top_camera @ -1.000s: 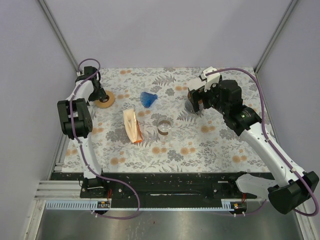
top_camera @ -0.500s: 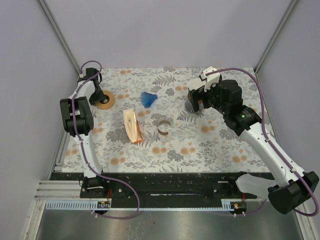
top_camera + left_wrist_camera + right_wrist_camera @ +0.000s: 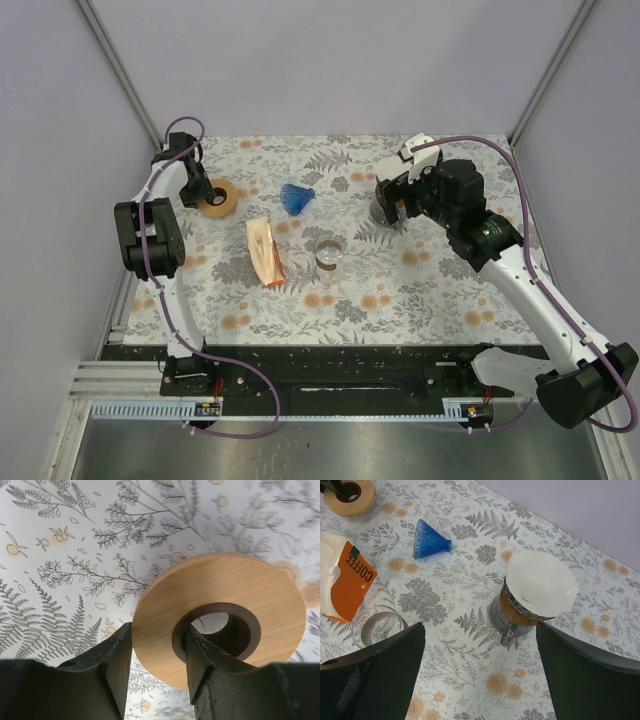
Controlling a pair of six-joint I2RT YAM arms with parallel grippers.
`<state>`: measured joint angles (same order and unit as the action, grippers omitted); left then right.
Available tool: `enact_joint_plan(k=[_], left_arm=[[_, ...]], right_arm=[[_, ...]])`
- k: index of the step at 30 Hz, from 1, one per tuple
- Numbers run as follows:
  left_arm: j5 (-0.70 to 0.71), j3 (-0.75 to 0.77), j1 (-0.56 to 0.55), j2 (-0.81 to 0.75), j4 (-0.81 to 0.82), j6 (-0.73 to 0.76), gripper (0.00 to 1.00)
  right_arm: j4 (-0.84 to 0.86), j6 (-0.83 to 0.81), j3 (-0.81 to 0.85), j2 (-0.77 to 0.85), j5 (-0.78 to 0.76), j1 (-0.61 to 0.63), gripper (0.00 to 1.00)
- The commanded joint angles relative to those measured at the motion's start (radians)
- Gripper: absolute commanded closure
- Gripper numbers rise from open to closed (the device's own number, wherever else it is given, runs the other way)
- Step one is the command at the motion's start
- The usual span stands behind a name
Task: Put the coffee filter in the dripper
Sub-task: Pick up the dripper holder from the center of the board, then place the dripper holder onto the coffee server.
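A white paper coffee filter (image 3: 540, 582) sits on top of a grey glass jug with a wooden collar (image 3: 512, 612). My right gripper (image 3: 480, 627) hangs open and empty above and just in front of the jug; in the top view it (image 3: 392, 205) covers most of the jug. A blue cone dripper (image 3: 296, 197) lies on its side mid-table and also shows in the right wrist view (image 3: 430, 540). My left gripper (image 3: 155, 640) is shut on a wooden ring (image 3: 220, 615), one finger outside it and one in its hole, at the far left (image 3: 222, 197).
An orange and white coffee packet (image 3: 265, 250) lies left of centre. A small clear glass (image 3: 328, 252) stands beside it. The flowered table (image 3: 420, 290) has purple walls on three sides.
My left gripper has shifted the wooden ring a little to the right. The right arm has not moved.
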<state>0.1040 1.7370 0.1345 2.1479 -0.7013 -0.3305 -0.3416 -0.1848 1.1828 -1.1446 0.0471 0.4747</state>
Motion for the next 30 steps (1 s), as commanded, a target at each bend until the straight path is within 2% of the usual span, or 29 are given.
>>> enact_joint_plan(k=[1, 5, 8, 15, 20, 25, 30], left_arm=[[-0.082, 0.003, -0.003, -0.154, 0.045, 0.038, 1.0], [-0.099, -0.004, -0.015, -0.229, 0.043, 0.051, 1.0], [-0.13, -0.005, -0.067, -0.293, 0.034, 0.111, 1.0], [-0.201, 0.05, -0.261, -0.417, -0.11, 0.246, 1.0], [-0.199, 0.039, -0.498, -0.479, -0.217, 0.353, 1.0], [-0.216, 0.048, -0.657, -0.477, -0.296, 0.403, 1.0], [-0.202, 0.047, -0.749, -0.444, -0.311, 0.418, 1.0]], right_arm=[[0.035, -0.008, -0.003, 0.029, 0.017, -0.002, 0.0], [0.033, -0.005, 0.0, 0.034, 0.023, -0.002, 0.01], [0.029, -0.004, 0.001, 0.039, 0.027, -0.002, 0.01], [0.004, 0.005, 0.015, 0.039, -0.024, -0.001, 0.01], [-0.019, 0.021, 0.031, 0.023, -0.128, -0.002, 0.0], [-0.039, 0.042, 0.035, 0.014, -0.265, -0.004, 0.01], [-0.045, 0.042, 0.031, 0.022, -0.274, -0.004, 0.0]])
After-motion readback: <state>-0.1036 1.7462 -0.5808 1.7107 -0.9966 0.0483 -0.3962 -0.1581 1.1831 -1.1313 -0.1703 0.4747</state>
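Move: The left hand already has the wooden dripper holder, one finger in its hole and one outside the rim. The empty glass it is taken to stands about 33 cm to this hand's right and 16 cm back, at roughly its height. The coffee bag lies some 17 cm right and 15 cm back, the blue funnel about 25 cm right and level with the hand. From the right hand the glass is around 14 cm left, 1 cm back and 26 cm below. Keeping its pinch on the holder's rim, the left hand first climbs about 17 cm nearly straight up, then swings some 30 cm right and 15 cm back at that height towards the glass, turning roughly 65 degrees clockwise. The open right hand touches nothing and late on slides about 4 cm to the right, turning slightly clockwise. ##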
